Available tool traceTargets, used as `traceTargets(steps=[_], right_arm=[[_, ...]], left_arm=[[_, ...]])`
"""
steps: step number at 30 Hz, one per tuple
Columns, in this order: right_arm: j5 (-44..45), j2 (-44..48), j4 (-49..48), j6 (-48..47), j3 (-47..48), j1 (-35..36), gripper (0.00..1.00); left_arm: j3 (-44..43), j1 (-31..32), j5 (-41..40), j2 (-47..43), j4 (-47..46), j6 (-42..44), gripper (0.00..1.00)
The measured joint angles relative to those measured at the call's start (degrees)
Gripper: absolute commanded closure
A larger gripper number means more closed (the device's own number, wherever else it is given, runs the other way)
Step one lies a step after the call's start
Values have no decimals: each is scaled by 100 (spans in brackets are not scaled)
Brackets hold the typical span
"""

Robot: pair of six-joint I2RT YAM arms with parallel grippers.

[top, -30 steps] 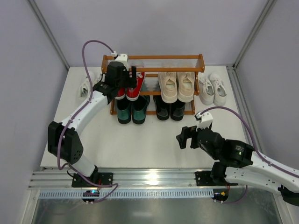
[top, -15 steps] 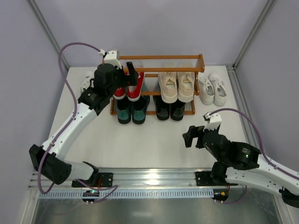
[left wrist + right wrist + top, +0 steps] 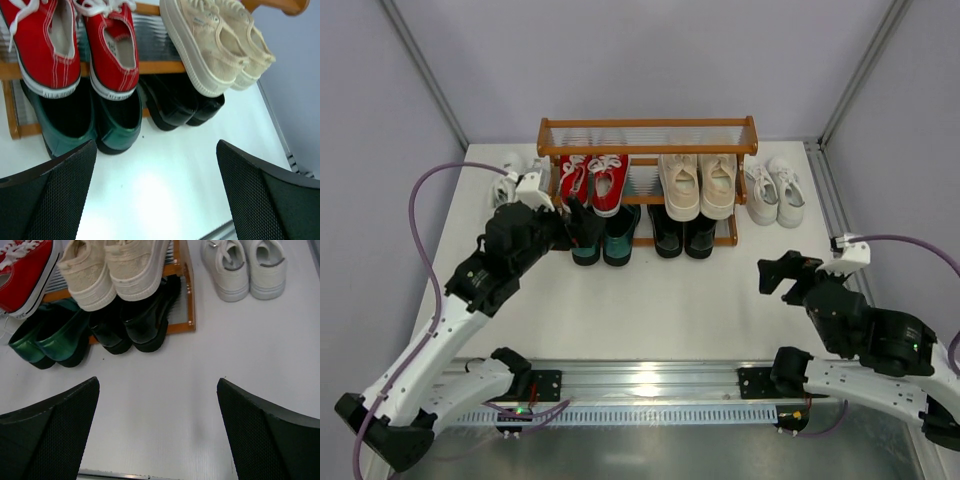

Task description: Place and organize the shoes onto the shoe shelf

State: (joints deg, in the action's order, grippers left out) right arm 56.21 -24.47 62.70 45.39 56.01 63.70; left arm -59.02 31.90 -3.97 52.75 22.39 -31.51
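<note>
The shoe shelf point(image 3: 647, 123) stands at the back of the table. Red sneakers point(image 3: 592, 180) and beige sneakers point(image 3: 698, 183) rest on its middle tier. Below them, green loafers point(image 3: 603, 240) and black loafers point(image 3: 683, 235) sit on the bottom tier. One white pair point(image 3: 775, 190) stands on the table right of the shelf; another point(image 3: 508, 180) lies left of it, partly hidden by my left arm. My left gripper point(image 3: 580, 224) hangs open and empty in front of the green loafers point(image 3: 90, 120). My right gripper point(image 3: 782, 275) is open and empty over bare table.
The shelf's top tier point(image 3: 650, 136) holds nothing. Purple cables loop from both arms. A metal rail point(image 3: 640, 385) runs along the near edge. Grey walls close in the table on the left, right and back.
My left gripper has opened, backed away from the red sneakers on the middle tier and risen. My right arm has swung right and back.
</note>
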Motion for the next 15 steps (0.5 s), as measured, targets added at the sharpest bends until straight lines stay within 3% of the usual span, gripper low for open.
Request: traceTargets(steps=[3, 10, 12, 15], right_arm=[[-649, -299, -597, -599, -50, -2, 0], [-3753, -1058, -2009, -1884, -267, -289, 0], [-4741, -1217, -2199, -2083, -267, -721, 0], [-6299, -1460, -2332, -2288, -317, -2216, 0]], left_arm=[[208, 0, 107, -431, 291, 0, 0], [258, 0, 378, -1169, 682, 50, 0], [260, 2, 455, -1298, 769, 74, 0], [269, 2, 514, -1403, 861, 105, 0]])
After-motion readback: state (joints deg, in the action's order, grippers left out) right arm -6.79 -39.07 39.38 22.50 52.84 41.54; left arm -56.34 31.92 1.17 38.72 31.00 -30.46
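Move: The right hand, empty and open, has the white sneakers on the right about 36 cm ahead, 7 cm right and 23 cm below it; the beige shoes on the shelf are about 29 cm ahead, 18 cm left and 6 cm below. From the empty left hand, the left white sneakers lie some 25 cm ahead, 22 cm left and 26 cm down, with the red sneakers 17 cm straight ahead and 9 cm lower. Nothing is touched: the right hand sweeps left about 15 cm over the bare table in front of the shelf, turning some 45 degrees counter-clockwise and dipping its fingertips a little, its leftward travel ending just before the finish. The left hand keeps backing away from the red sneakers, 6 cm back and slightly left, slowing down. Both grippers stay wide open. ##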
